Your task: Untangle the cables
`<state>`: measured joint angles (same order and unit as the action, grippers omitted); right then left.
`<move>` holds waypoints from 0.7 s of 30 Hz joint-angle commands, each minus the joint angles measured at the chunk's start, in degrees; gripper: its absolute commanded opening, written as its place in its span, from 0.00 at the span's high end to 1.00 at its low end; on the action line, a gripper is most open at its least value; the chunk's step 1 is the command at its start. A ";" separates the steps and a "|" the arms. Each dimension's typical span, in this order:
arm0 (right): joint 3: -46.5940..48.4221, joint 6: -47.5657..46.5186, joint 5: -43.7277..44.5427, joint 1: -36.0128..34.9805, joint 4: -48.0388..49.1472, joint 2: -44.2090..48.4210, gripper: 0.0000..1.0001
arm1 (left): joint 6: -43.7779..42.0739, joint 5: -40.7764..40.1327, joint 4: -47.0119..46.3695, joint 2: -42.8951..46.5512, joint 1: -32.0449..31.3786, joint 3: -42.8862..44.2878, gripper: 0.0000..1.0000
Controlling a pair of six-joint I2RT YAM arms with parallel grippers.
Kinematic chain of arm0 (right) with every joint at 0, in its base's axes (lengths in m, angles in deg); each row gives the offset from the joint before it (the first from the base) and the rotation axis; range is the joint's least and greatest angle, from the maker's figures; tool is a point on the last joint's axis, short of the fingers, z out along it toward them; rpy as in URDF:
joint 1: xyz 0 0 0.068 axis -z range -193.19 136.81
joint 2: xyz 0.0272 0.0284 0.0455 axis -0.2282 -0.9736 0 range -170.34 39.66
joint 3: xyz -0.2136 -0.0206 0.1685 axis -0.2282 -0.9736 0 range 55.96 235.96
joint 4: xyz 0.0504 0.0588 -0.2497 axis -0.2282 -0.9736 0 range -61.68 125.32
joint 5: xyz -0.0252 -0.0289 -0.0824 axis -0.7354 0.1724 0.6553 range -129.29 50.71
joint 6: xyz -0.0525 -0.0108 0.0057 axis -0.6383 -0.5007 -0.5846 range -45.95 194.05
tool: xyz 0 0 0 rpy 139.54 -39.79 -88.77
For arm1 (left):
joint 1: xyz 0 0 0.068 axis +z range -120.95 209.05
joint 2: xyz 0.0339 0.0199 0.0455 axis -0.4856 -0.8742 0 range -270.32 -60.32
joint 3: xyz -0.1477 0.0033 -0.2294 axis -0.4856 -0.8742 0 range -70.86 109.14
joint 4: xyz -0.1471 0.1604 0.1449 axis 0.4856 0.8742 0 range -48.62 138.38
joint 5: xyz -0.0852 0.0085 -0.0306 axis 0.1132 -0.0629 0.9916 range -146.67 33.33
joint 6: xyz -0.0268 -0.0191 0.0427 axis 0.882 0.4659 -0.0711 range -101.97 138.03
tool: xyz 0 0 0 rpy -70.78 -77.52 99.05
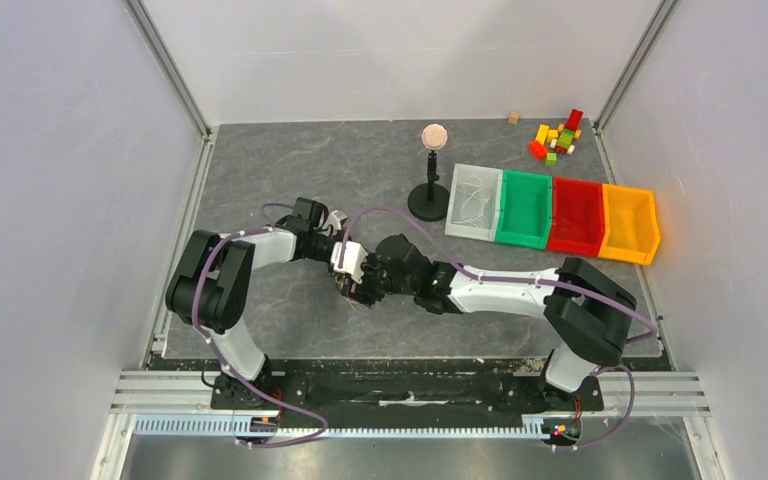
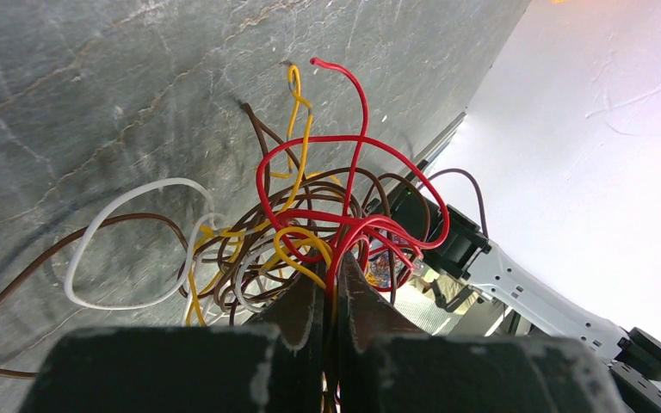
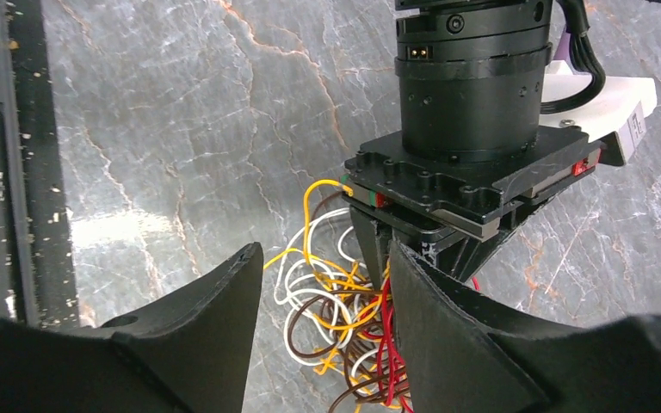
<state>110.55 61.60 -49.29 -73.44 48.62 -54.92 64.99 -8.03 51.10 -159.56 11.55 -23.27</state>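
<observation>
The cables point(image 2: 310, 219) are a small tangle of red, yellow, brown and white wires lying on the grey table; they show between the two gripper heads in the top view point(image 1: 357, 293). My left gripper point(image 2: 336, 262) points down into the tangle and is shut on red and yellow strands. My right gripper point(image 3: 323, 258) is open, its jaws standing on either side of the cables point(image 3: 344, 318). Its right finger point(image 3: 447, 327) touches the red strands and lies against the left gripper's fingers point(image 3: 370, 237). In the top view the left gripper point(image 1: 350, 283) and right gripper point(image 1: 370, 286) meet mid-table.
Four bins stand in a row at the back right: clear point(image 1: 457, 212), green point(image 1: 525, 238), red point(image 1: 577, 245), orange point(image 1: 628, 250). A black stand with a pink ball point(image 1: 428, 195) is left of them. Coloured blocks point(image 1: 558, 135) lie in the far right corner.
</observation>
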 commanded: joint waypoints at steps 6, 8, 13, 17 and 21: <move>2.34 -3.90 2.90 -0.13 5.25 -3.79 0.62 | 2.52 2.31 -0.83 0.36 -0.51 1.27 0.97; 2.99 -3.37 3.64 -0.12 4.24 -3.68 0.95 | 2.09 2.52 -0.60 0.62 -0.37 1.65 0.92; 8.10 5.34 -0.85 1.27 -2.19 3.02 1.00 | -4.20 0.04 4.32 3.46 3.09 3.21 0.70; 9.13 11.39 -5.92 5.19 -3.86 8.58 1.00 | -10.69 1.78 8.04 6.05 8.67 4.22 0.51; 8.98 15.62 -9.29 8.53 -5.03 11.28 1.00 | -24.00 1.67 14.33 10.59 15.46 6.52 0.31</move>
<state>117.46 70.65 -53.77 -67.54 44.25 -47.14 55.92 -7.88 59.03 -154.84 21.94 -20.56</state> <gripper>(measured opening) 0.008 0.631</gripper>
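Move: The cable tangle, still pinched in the left fingers, lies right at the open right fingers: its middle about 2 cm farther out, 2 cm to the left and 4 cm below that hand. From the left hand the tangle's middle is some 2 cm back, 2 cm to the right and 3 cm below. Seen from the right hand, the lamp stand's base is about 23 cm ahead and 16 cm to the right, and the grey bin some 22 cm ahead and 26 cm to the right, both about 9 cm lower. The right hand eases about 1.5 cm down and 1 cm forward into the near top of the tangle and shuts on a yellow strand with others, then lifts fast, some 11 cm up from its low point, drifting a little forward while its fingertips tilt upward by about 10 degrees. As the right grip closes, the left hand opens, lets go of the cables and pulls away about 5 cm to the left, 3 cm forward and slightly up. ##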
